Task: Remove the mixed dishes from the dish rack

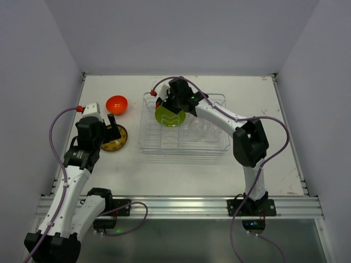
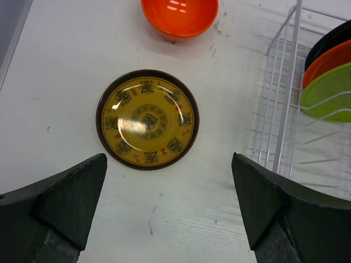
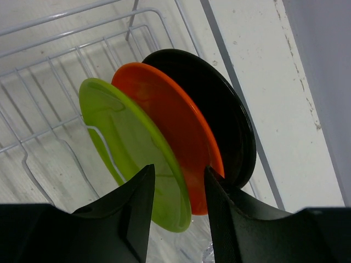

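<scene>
The dish rack [image 1: 184,143] holds three plates on edge: lime green [image 3: 120,131], red-orange [image 3: 170,115] and black [image 3: 219,98]. My right gripper [image 3: 178,181] reaches over them from above, jaws partly closed. The rim of the green plate lies between its fingers, and the right finger sits in front of the black plate. To the left of the rack, the yellow-brown plate [image 2: 147,119] lies flat on the table with the orange bowl [image 2: 179,16] beyond it. My left gripper [image 2: 170,203] hovers wide open just short of that plate, holding nothing.
The rack's wire dividers [image 2: 285,109] stand just right of my left gripper. The table's left edge [image 1: 77,109] runs close to the bowl and the yellow-brown plate. The right arm stretches diagonally across the rack [image 1: 219,115].
</scene>
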Robot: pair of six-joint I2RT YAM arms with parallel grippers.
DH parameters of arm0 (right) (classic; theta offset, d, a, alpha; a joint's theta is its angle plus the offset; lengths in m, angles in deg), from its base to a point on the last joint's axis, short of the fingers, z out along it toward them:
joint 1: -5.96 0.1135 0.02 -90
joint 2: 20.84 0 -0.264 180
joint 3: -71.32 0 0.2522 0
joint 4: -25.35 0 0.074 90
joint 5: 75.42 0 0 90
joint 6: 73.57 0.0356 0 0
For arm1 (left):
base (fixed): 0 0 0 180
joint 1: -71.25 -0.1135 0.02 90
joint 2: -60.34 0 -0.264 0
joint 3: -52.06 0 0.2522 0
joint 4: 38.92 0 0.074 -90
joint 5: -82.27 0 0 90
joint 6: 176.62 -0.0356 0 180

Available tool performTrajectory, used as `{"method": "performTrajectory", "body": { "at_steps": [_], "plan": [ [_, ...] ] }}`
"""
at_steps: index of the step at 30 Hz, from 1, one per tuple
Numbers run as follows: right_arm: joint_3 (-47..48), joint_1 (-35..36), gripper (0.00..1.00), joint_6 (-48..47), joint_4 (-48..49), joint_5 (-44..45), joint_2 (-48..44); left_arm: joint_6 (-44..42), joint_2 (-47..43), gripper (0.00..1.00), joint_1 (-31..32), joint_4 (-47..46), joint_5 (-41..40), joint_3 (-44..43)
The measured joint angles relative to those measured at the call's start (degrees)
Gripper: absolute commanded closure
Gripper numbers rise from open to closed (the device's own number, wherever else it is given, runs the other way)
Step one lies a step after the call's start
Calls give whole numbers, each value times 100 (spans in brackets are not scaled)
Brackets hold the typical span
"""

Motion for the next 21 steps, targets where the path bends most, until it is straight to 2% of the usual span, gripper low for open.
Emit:
{"method": "performTrajectory", "body": {
  "at_steps": [5,14,17,21],
  "plan": [
    [2,0,67,-151,22,-2,76,-2,0,0,0,-2,31,0],
    [35,-37,95,-509,13,-177,199,-4,0,0,0,-9,107,0],
    [-28,-35,100,-699,46,-254,118,-4,0,0,-2,-11,111,0],
    [-273,-31,100,-817,236,-245,-22,-4,0,0,0,-13,129,0]
  ]
}}
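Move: About 5 cm to the left of the right hand, 2 cm back and 7 cm below it stands the middle of the lime plate, its upper right rim already between the open fingers. Of the right hand's neighbours, the orange plate is 5 cm left and 1 cm ahead, the black plate 5 cm left and 4 cm ahead, and the nearest glass 8 cm right, about level with it fore and aft. From the left hand the lime plate lies some 28 cm right and 16 cm ahead. Sinking a little under 2 cm over the lime plate's upper right rim, the right hand shuts its fingers from nearly half open and pinches the rim, one finger in the gap before the orange plate. It then comes back up by about 1 cm with the rim held, the wrist turning some 5 to 10 degrees counter-clockwise. ##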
